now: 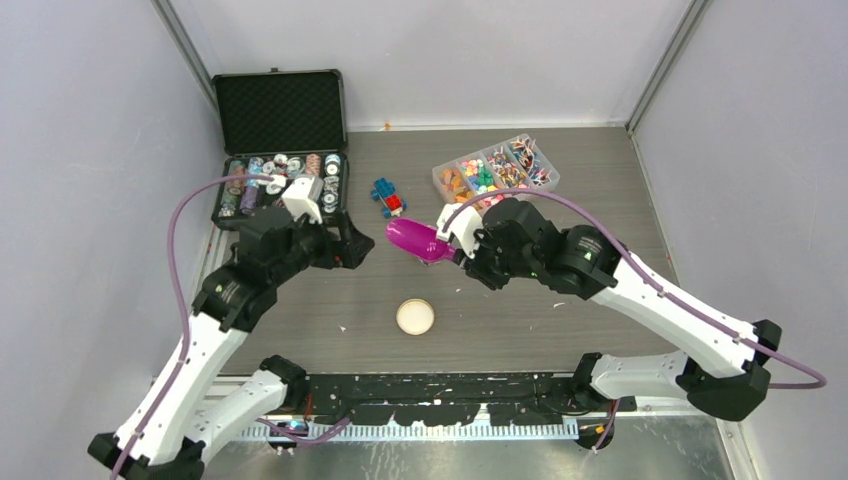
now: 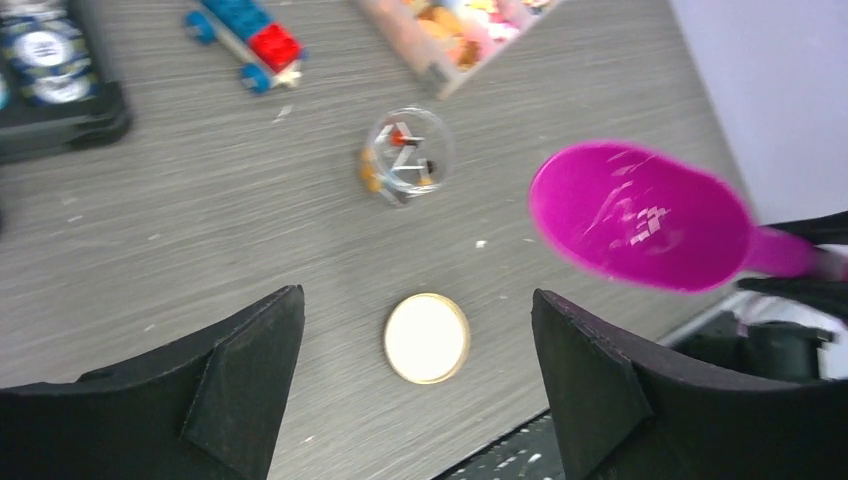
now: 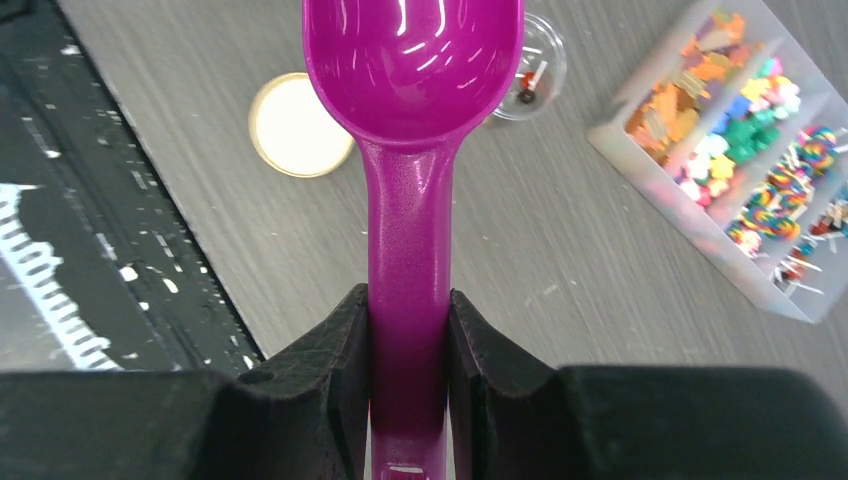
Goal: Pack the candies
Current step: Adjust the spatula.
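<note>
The candies (image 1: 497,168) fill a clear divided tray (image 1: 545,178) at the back right, also seen in the right wrist view as candies (image 3: 745,165). My right gripper (image 3: 410,300) is shut on the handle of a magenta spoon (image 3: 412,60), whose bowl looks empty and hovers over the table's middle (image 1: 417,240). A small clear jar (image 2: 407,155) with a few candies stands under the spoon's far edge. My left gripper (image 2: 417,300) is open with nothing between its fingers, above the table to the back left of a round cream-coloured lid (image 2: 427,337).
An open black case (image 1: 280,150) with poker chips sits at the back left. A blue-and-red toy brick figure (image 1: 388,197) lies between case and tray. The lid (image 1: 415,317) lies near the front edge. Grey walls enclose three sides.
</note>
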Tool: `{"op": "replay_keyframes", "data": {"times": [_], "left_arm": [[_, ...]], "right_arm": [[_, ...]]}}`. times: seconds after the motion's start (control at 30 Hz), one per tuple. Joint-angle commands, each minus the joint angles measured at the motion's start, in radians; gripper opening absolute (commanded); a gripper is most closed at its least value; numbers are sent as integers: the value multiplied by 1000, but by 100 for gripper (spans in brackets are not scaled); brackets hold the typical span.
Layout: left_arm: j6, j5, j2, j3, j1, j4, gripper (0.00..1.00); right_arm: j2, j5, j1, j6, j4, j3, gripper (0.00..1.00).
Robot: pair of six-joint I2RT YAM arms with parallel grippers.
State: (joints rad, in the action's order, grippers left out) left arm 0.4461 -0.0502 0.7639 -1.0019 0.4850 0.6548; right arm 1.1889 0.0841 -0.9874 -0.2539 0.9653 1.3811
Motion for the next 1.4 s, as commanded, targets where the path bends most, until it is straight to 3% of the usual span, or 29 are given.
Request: {"op": "replay_keyframes", "data": {"times": [0.0,0.17,0.33,0.57,0.67,0.77,0.83,0.97,1.03,1.13,1.37], "left_arm": [[55,-265,89,-70,1,-139,83],[169,-399,148,-41,-5,-236,80],[231,-430,164,-13,-19,-265,72],[318,-517,180,21,-69,-241,47],[363,-556,174,44,-110,-249,21],[463,-631,174,76,-175,-298,8],[588,-714,175,126,-223,-399,1],[888,-836,173,277,-295,-728,0],[979,-861,177,318,-313,-829,0],[1038,-876,184,344,-322,-893,0],[1104,-876,180,359,-323,-891,0]], "right_arm": [[-73,-145,1,31,-153,-61,0],[-111,-164,0,35,-179,-105,1],[-119,-169,0,21,-195,-119,1],[-123,-176,9,9,-245,-133,0],[-125,-202,23,4,-261,-135,0],[-138,-214,35,4,-288,-146,2],[-156,-229,57,24,-326,-163,9],[-201,-394,175,128,-466,-219,45],[-223,-512,254,217,-590,-274,58],[-235,-617,323,319,-715,-340,64],[-216,-640,331,336,-771,-367,66]]}}
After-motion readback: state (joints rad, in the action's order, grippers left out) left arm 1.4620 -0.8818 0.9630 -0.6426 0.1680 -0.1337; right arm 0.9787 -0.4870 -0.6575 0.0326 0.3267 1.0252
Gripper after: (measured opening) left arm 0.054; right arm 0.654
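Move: Just right of the left hand, about 10 cm away, 1 cm ahead and roughly level, is the spatula's bowl. The right hand already grips its handle, the bowl lying some 10 cm to that hand's left and 4 cm ahead. The candy jar stands on the table about 10 cm ahead, 13 cm right and 24 cm below the left hand; the round lid is 7 cm back, 12 cm right and 27 cm below that hand. Reaching about 7 cm to the right, the left hand shuts its wide-open fingers and pinches the front rim of the spatula's bowl, turning some 65 degrees in all, mostly a roll with its left side dropping. The right hand drifts slightly back and left, and once the left has closed it opens partway around the handle, rising about 4 cm, moving forward a few and rolling its left side up. ##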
